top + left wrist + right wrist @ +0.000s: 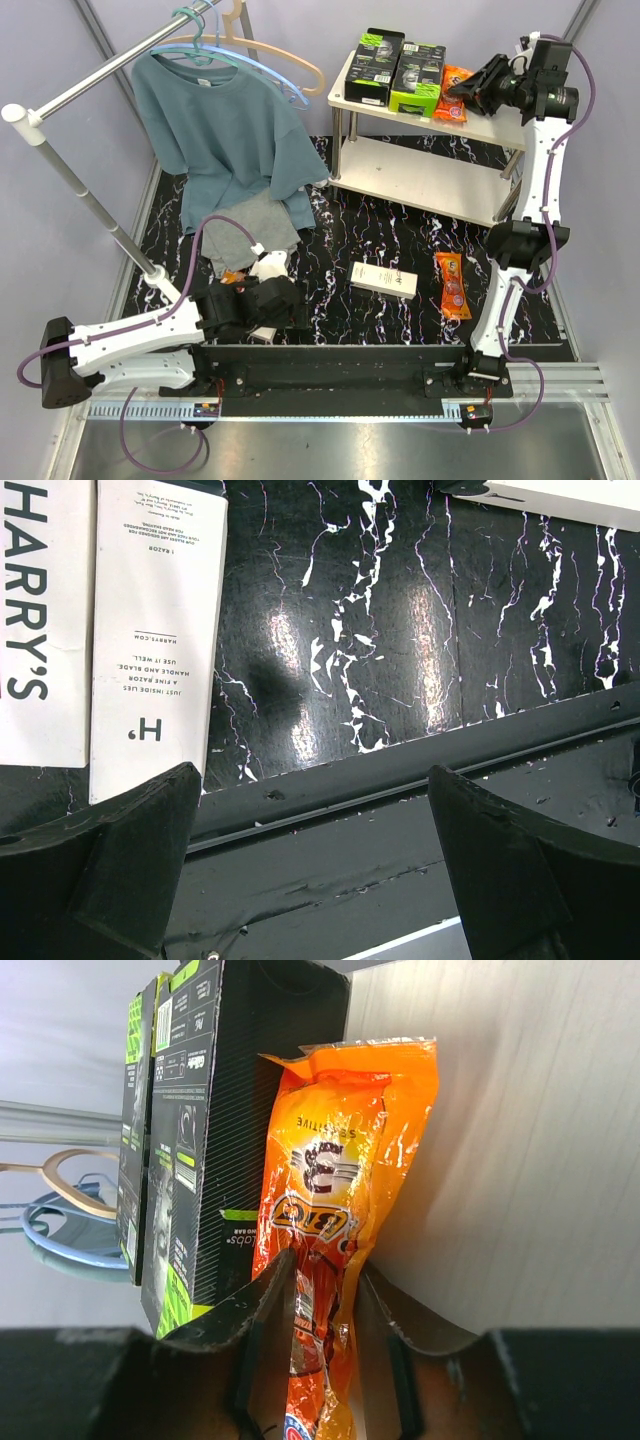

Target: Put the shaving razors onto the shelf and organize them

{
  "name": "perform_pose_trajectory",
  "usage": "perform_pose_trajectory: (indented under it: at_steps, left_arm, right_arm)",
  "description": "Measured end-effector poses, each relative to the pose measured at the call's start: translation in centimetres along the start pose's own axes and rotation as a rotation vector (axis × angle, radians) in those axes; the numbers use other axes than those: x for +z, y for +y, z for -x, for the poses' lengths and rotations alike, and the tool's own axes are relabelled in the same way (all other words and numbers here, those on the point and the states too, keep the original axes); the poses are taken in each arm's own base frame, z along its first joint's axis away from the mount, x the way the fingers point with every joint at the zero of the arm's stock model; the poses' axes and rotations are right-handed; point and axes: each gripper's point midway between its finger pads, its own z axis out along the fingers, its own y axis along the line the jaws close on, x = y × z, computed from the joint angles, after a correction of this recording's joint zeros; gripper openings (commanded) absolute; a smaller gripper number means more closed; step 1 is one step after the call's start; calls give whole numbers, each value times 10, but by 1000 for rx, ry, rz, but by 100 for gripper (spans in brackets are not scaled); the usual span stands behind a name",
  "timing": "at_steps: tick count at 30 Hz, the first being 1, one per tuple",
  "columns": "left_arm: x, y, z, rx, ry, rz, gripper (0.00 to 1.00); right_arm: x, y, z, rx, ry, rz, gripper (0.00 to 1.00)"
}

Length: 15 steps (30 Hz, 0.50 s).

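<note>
On the shelf's top board (pixel 500 125) stand two black-and-green razor boxes (pixel 373 52) (pixel 418 75), with an orange razor pack (pixel 452 95) lying beside them. My right gripper (pixel 465 90) is at that pack. In the right wrist view the orange pack (pixel 340 1160) lies between the parted jaws of my right gripper (pixel 325 1290), resting on the board (pixel 520 1140) against a box (pixel 210 1130). On the mat lie a white box (pixel 384 279) and another orange pack (pixel 451 285). My left gripper (pixel 310 860) hangs wide open and holds nothing, near two white HARRY'S boxes (pixel 40 620) (pixel 155 630).
A metal clothes rail (pixel 90 85) with hangers and a teal T-shirt (pixel 220 130) fills the left. A folded grey cloth (pixel 250 230) lies below the shirt. The black base bar (pixel 330 360) runs along the mat's near edge. The lower shelf board (pixel 420 175) is bare.
</note>
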Motion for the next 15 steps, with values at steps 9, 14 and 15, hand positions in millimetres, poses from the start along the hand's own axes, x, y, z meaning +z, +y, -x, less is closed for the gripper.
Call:
perform_pose_trajectory:
  at_steps: [9,14,15]
  left_arm:
    - [-2,-2,2,-10,-12,-18,99]
    - [-1,0,0,-9,-10,-16,99]
    - [-1,0,0,-8,-9,-14,99]
  right_arm:
    - [6,10,-4,-26,-20,-11,62]
    - [-3,19,0,-57,-71,-46,84]
    - [-6,20,1,-66,-85,-57,86]
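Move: The orange razor pack lies between the right hand's fingertips on the top shelf, its middle about 2 cm farther out, 1 cm left and 2 cm lower. The green-and-black box stands against the pack, about 8 cm left and 2 cm ahead of the hand, with the black box some 16 cm left and 4 cm ahead. From the waiting left hand the pack is roughly 42 cm ahead, 30 cm right and 23 cm higher. Leftward first, a little over 1 cm, the right hand nudges the orange pack along the shelf against the green-and-black box. Then the part-open fingers spread wide, letting go on either side of the pack, and the hand rises about 2 cm off the pack, easing slightly back. ##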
